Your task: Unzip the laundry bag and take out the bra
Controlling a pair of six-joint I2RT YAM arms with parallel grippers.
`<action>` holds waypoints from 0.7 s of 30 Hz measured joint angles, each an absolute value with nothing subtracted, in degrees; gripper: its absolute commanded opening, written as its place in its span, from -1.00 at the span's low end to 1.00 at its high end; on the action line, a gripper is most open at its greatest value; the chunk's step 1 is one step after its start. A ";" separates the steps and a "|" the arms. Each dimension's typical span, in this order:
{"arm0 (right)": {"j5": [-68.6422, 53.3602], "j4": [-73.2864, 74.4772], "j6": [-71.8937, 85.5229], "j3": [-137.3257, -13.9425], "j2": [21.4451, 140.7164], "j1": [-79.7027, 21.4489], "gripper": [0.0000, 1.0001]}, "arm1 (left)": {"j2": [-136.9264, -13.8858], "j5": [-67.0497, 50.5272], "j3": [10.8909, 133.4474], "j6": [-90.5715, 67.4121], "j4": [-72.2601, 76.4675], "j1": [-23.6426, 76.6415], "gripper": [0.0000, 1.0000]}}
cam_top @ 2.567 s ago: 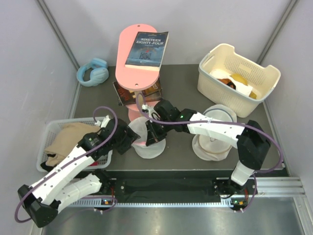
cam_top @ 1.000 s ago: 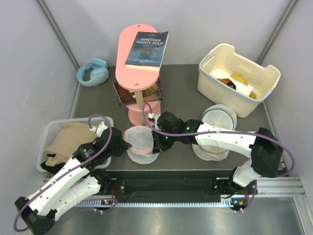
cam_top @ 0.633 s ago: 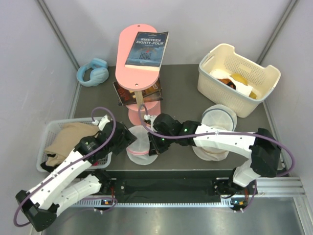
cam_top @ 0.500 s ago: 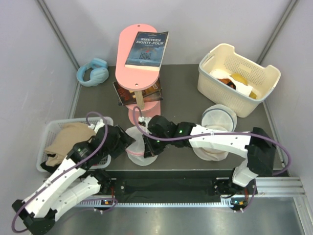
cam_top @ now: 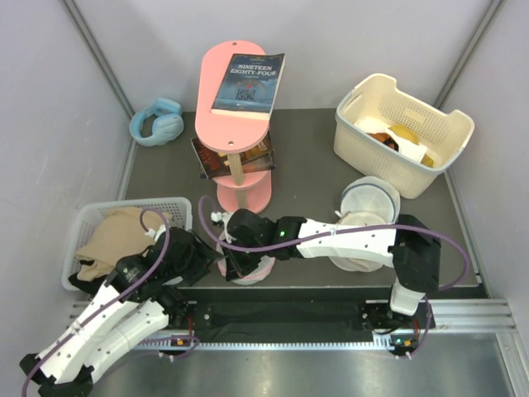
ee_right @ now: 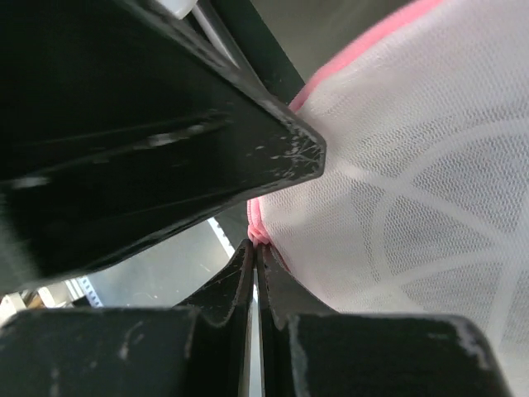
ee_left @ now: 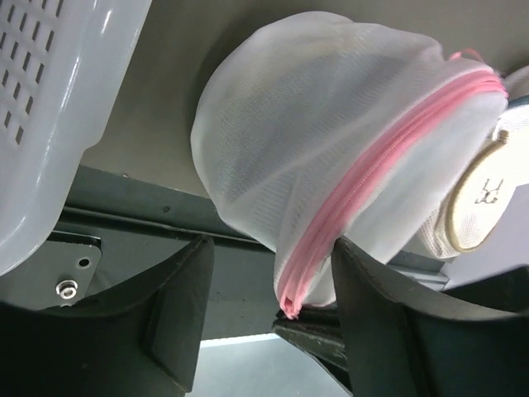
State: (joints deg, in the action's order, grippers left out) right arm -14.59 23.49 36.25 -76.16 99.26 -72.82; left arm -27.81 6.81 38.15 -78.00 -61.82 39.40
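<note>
The laundry bag (cam_top: 250, 270), white mesh with a pink zipper band, lies at the table's front edge, partly under the right arm. In the left wrist view the laundry bag (ee_left: 331, 141) bulges above the jaws, and its pink zipper end hangs between them. My left gripper (ee_left: 269, 331) is open and straddles that end, with the right finger against the mesh. My right gripper (ee_right: 254, 248) is shut, pinching the pink zipper end of the laundry bag (ee_right: 413, 207). From above, the left gripper (cam_top: 202, 252) and right gripper (cam_top: 234, 263) meet at the bag. The bra is hidden.
A second mesh bag with a beige rim (cam_top: 360, 241) lies partly under the right arm, its icon disc (ee_left: 483, 198) close by. A grey basket (cam_top: 91, 217) holding beige cloth (cam_top: 116, 236) stands left. Farther back are a pink stand (cam_top: 245, 192), a cream basket (cam_top: 405, 132) and blue headphones (cam_top: 157, 122).
My left gripper has closed a little and dropped back toward the front edge. My right gripper, still shut, has dragged the laundry bag left and nearer the table's front edge.
</note>
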 measured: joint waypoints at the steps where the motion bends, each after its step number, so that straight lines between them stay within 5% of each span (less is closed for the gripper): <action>1: -14.57 23.38 36.27 -76.23 99.29 -72.79 -1.00 | -28.21 6.72 37.74 -77.97 -61.49 39.40 -0.09; 6: -14.33 23.59 36.25 -76.27 99.29 -72.82 -1.00 | -31.70 5.89 37.28 -77.49 -58.76 39.40 -0.79; 9: -13.98 23.66 36.25 -76.27 99.29 -72.82 -1.00 | -32.67 5.65 37.06 -77.10 -56.80 39.40 -1.00; 21: -11.94 23.46 37.12 -72.99 96.84 -72.31 -1.00 | -31.59 6.37 35.44 -76.82 -54.13 39.40 -1.00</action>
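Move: The zip band of the laundry bag runs just past the left hand's open fingers, the stretch to pinch about 1 cm ahead, 2 cm to the right and 1 cm below. The bag's middle is about 4 cm ahead, 7 cm right and 3 cm below; the laundry basket is some 24 cm left and 6 cm ahead. From the right hand, shut on the zip's near end, that stretch lies roughly 4 cm ahead, 1 cm left and 1 cm higher. The left hand eases about 2 cm forward and to its right, sinking a centimetre in the process, and shuts its wide-open fingers on the pink zip band just beyond the right hand's grip, then holds there with its wrist hardly turning. The right hand keeps its pinch on the zip's near end and stays almost still until the left is shut, then starts to draw about 1.5 cm to the right, sinking slightly. ##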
